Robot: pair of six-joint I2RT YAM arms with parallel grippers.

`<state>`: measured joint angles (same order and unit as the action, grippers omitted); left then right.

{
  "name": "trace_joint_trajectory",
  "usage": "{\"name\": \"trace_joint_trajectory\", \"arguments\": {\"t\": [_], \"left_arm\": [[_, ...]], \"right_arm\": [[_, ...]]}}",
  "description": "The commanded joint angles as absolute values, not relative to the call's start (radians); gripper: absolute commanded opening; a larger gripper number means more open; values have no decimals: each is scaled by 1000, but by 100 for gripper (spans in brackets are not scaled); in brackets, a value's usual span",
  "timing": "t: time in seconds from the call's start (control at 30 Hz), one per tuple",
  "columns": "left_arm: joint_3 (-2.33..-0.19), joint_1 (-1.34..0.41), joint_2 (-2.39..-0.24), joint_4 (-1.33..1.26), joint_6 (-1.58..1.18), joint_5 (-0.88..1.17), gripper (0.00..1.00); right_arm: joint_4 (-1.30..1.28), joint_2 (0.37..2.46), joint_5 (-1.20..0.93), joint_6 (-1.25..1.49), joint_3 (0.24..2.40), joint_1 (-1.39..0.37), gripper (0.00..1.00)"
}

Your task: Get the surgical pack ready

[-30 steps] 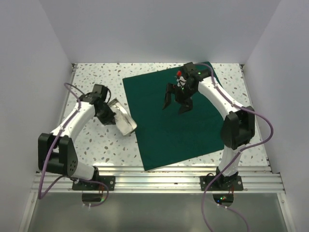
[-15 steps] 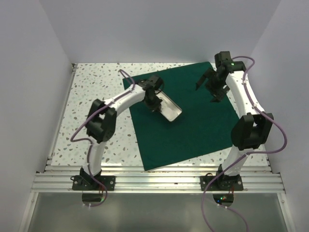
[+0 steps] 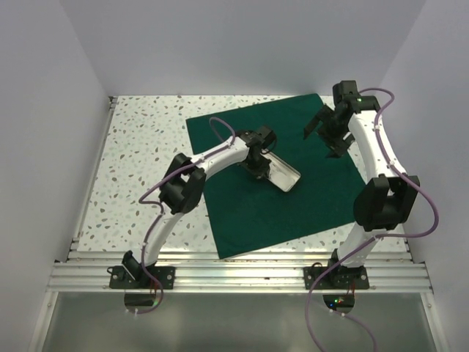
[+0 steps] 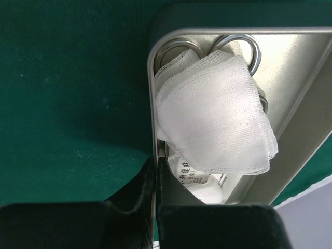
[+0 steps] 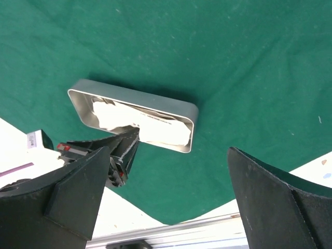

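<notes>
The surgical pack is a dark green cloth (image 3: 308, 209) spread flat across the right half of the table, and it also fills the wrist views (image 4: 67, 93) (image 5: 233, 57). A shallow metal tray (image 3: 293, 173) sits over the cloth's middle. It holds white gauze (image 4: 212, 114), ring-handled scissors (image 4: 245, 45) and a printed packet (image 4: 199, 181). My left gripper (image 3: 262, 167) (image 4: 156, 171) is shut on the tray's near rim (image 4: 152, 104). My right gripper (image 3: 323, 138) (image 5: 171, 207) hangs open above the cloth's back right part, apart from the tray (image 5: 135, 92), with nothing between its fingers.
The speckled white tabletop (image 3: 139, 147) lies to the left of the cloth. White walls close in the left, back and right sides. An aluminium rail (image 3: 242, 270) runs along the near edge, with purple cables trailing from both arms.
My left arm has carried the tray from the bare table on the left onto the middle of the cloth. My right gripper has moved from the cloth's centre to its back right, staying open.
</notes>
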<state>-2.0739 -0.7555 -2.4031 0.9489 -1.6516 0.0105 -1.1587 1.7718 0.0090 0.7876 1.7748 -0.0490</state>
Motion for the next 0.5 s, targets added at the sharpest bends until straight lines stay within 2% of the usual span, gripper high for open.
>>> {"name": "trace_joint_trajectory", "arguments": {"t": [0.0, 0.07, 0.1, 0.17, 0.2, 0.27, 0.3, 0.47], "left_arm": [[-2111, -764, -2368, 962, -1704, 29, 0], [-2070, -764, -2350, 918, -1680, 47, 0], [-2047, -764, -2342, 896, -1663, 66, 12], [-1999, -764, -2318, 855, -1648, 81, 26], [-1994, -765, -2310, 848, -1617, 87, 38], [-1991, -764, -2296, 853, -1585, 100, 46], [-1993, -764, -2292, 857, -1553, 106, 54], [-2028, -736, -2209, 877, -1331, 104, 57]], "right_arm": [[-1146, 1726, 3, 746, 1753, -43, 99], [-1140, 1729, 3, 723, 1755, -43, 99], [-1135, 1735, 2, 716, 1756, -43, 99], [-1132, 1744, 2, 709, 1759, -44, 99], [-1134, 1755, -30, 707, 1761, -43, 99], [-1135, 1767, -46, 695, 1761, -43, 99], [-1140, 1778, -46, 690, 1761, -43, 99], [-1109, 1784, -35, 646, 1721, -43, 99]]}}
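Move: The left hand is shut on the middle of the tray's long left wall, just over the green drape; the tray's middle lies about 3 cm ahead of it, 3 cm to its right and 2 cm lower. Inside the tray, the gauze stack sits some 4 cm straight ahead of that hand, and the scissor rings about 6 cm ahead and 3 cm to its left. From the open right hand, the tray is roughly 9 cm to the left, 2 cm ahead and 17 cm below. The left hand lets go of the tray's long wall, its fingers parting to just over half open while it eases back about 1.5 cm towards the tray's near end and sinks very slightly. Then it lifts off the rim by about 2 cm, turning some 10 degrees clockwise, with the fingers staying apart. ##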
